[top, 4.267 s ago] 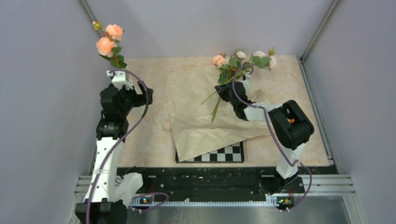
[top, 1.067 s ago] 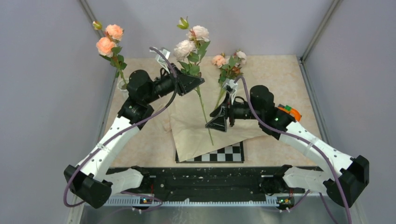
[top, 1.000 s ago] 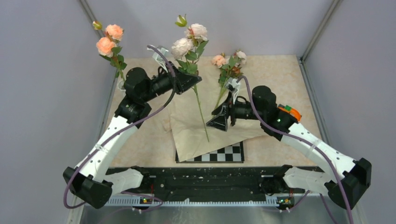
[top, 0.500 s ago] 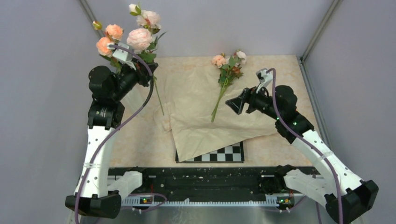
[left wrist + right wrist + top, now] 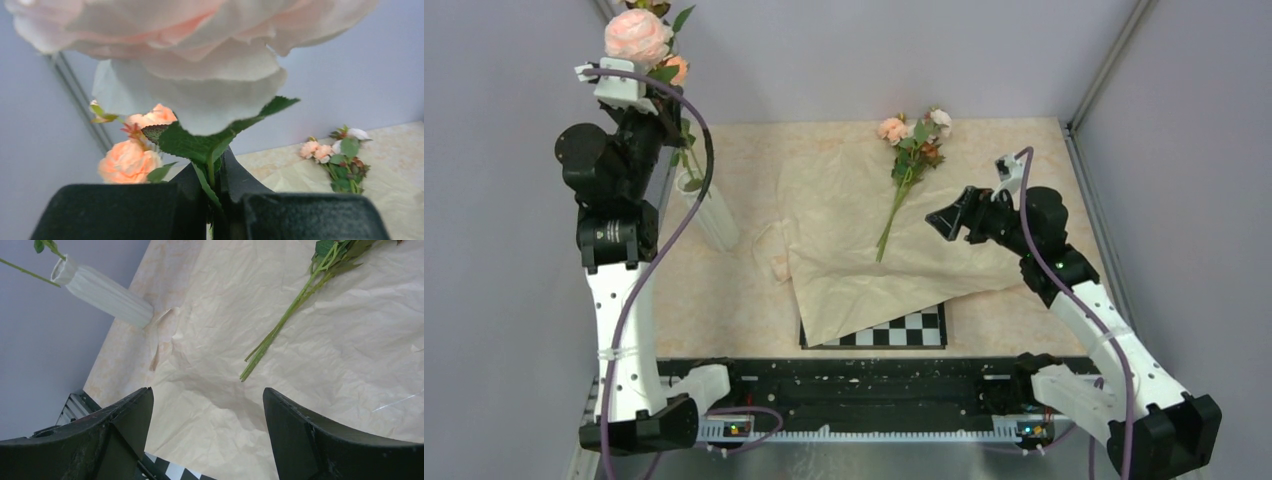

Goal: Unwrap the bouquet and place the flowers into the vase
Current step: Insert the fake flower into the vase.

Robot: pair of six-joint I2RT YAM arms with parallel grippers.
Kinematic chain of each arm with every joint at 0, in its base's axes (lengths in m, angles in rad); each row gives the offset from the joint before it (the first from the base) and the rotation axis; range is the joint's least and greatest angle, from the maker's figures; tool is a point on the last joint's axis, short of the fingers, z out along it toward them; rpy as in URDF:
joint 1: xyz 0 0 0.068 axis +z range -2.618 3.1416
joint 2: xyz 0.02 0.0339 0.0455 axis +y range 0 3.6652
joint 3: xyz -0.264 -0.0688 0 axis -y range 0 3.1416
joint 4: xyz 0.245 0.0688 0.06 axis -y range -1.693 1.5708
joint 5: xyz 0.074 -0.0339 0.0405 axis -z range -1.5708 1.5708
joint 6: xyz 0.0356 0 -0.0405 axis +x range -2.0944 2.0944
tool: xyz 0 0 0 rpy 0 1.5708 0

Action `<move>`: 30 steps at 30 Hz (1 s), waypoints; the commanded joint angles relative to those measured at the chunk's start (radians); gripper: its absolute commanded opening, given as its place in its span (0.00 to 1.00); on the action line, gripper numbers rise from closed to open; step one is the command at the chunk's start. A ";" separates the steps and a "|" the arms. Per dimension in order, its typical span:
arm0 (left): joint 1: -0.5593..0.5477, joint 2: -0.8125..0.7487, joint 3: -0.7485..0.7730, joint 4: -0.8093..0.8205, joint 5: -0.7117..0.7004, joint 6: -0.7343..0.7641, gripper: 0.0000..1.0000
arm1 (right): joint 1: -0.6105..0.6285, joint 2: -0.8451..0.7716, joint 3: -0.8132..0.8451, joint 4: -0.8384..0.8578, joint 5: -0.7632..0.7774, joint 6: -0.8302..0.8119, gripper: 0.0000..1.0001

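Note:
My left gripper (image 5: 654, 100) is raised at the far left, shut on the green stem of a pale pink rose (image 5: 636, 35). In the left wrist view the fingers (image 5: 235, 180) pinch that stem under the big bloom (image 5: 200, 45). The stem hangs down towards the white ribbed vase (image 5: 712, 218), which holds peach roses (image 5: 131, 160). The remaining flowers (image 5: 911, 140) lie on the opened wrapping paper (image 5: 844, 230), stems (image 5: 285, 322) pointing towards me. My right gripper (image 5: 939, 218) hovers open and empty over the paper, right of those stems. The right wrist view shows the vase (image 5: 102, 290) at far left.
A cream ribbon (image 5: 155, 340) lies by the paper's left edge near the vase. A checkerboard (image 5: 904, 328) sticks out from under the paper's near edge. Grey walls close in the left, back and right sides.
The left arm has swung left and upward with the pale pink rose, bringing it above the vase. The right arm has pulled back to the right, jaws open.

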 commanded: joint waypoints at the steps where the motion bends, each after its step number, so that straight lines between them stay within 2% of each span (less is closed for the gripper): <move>1: 0.049 -0.006 0.005 0.096 -0.093 0.016 0.00 | -0.020 -0.039 0.000 0.042 -0.017 0.029 0.82; 13: 0.163 -0.010 -0.047 0.242 -0.069 -0.107 0.00 | -0.024 -0.072 -0.015 0.018 -0.014 0.025 0.82; 30: 0.254 -0.018 -0.334 0.516 -0.088 -0.257 0.00 | -0.027 -0.125 -0.036 0.013 -0.019 0.041 0.82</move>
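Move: The left hand holds the pale rose's stem high up; the vase mouth is roughly 24 cm below, only 2 cm ahead and 2 cm left. The peach blooms already in the vase stand about 12 cm ahead and 5 cm left, nearly level with the hand. The loose flowers lie some 14 cm ahead, 34 cm right and 50 cm below. From the idle right hand the vase mouth is about 43 cm left, 8 cm ahead. Still pinching the stem, the left hand swings about 10 cm left, then sinks 6 towards the vase mouth. ##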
